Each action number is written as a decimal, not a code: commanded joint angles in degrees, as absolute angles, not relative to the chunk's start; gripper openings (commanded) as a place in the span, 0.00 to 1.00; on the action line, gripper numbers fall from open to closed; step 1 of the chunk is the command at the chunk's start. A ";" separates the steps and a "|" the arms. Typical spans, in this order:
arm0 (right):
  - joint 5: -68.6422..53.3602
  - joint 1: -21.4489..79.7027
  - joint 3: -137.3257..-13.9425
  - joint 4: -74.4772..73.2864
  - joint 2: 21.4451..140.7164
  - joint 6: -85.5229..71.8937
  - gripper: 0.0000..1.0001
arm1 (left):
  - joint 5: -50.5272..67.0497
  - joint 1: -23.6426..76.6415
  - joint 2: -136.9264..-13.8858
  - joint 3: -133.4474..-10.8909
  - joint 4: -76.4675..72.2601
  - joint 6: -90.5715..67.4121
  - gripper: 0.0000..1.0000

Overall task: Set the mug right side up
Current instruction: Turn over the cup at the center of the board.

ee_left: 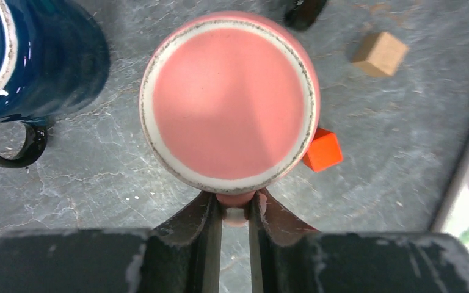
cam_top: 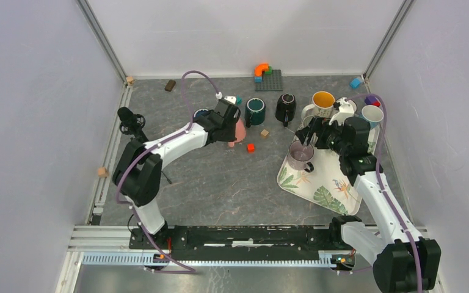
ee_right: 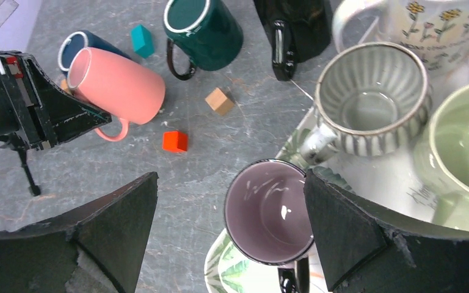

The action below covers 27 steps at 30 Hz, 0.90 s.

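Observation:
The pink mug point(ee_left: 229, 101) shows me its flat, white-ringed base in the left wrist view. Its mouth points away from the camera. My left gripper point(ee_left: 235, 204) is shut on the mug's handle point(ee_left: 236, 215), one finger on each side. From above, the pink mug point(cam_top: 239, 131) pokes out from under the left gripper point(cam_top: 229, 125), left of the table's middle. The right wrist view shows the mug point(ee_right: 122, 85) tilted, base up-left, handle pinched. My right gripper point(ee_right: 232, 177) hangs open over a purple mug point(ee_right: 269, 210), holding nothing; in the top view the right gripper point(cam_top: 308, 137) is over the tray's edge.
A dark blue mug point(ee_left: 36, 55) stands close beside the pink one. A teal mug point(cam_top: 255, 112) and a black mug point(cam_top: 286, 108) stand behind it. An orange cube point(ee_left: 322, 152) and a wooden cube point(ee_left: 378, 54) lie nearby. A leaf-patterned tray point(cam_top: 323, 189) holds several upright mugs.

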<state>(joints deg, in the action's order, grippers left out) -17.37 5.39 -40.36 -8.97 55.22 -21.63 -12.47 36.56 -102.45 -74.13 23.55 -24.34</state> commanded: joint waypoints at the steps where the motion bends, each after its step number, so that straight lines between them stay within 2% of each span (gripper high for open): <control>1: -20.86 6.52 -39.58 -3.30 54.12 -23.99 0.94 | -6.90 36.51 -93.09 -73.06 12.59 -26.64 0.02; 16: -31.64 12.36 -32.72 21.72 53.75 -38.67 0.96 | 16.21 36.48 -78.64 -69.91 -3.79 -36.28 0.02; 27: -36.86 15.31 -29.00 47.43 56.32 -54.42 0.97 | 27.07 36.48 -76.32 -69.62 -17.98 -46.65 0.02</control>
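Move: The pink mug, nearly upside down, is already pinched by its handle in the left hand and just off the table, its body about 6 cm ahead and 1 cm right. The red cube is some 6 cm right and 6 cm below, the green mug 11 cm ahead and 8 cm right. From the open right hand the pink mug lies about 22 cm left, 6 cm ahead, 10 cm lower; the purple mug sits 3 cm back, 1 cm left, 13 cm below. Left hand lifts the held mug about 24 cm, rolling mouth rightward; open right hand nears, leftward and up. ##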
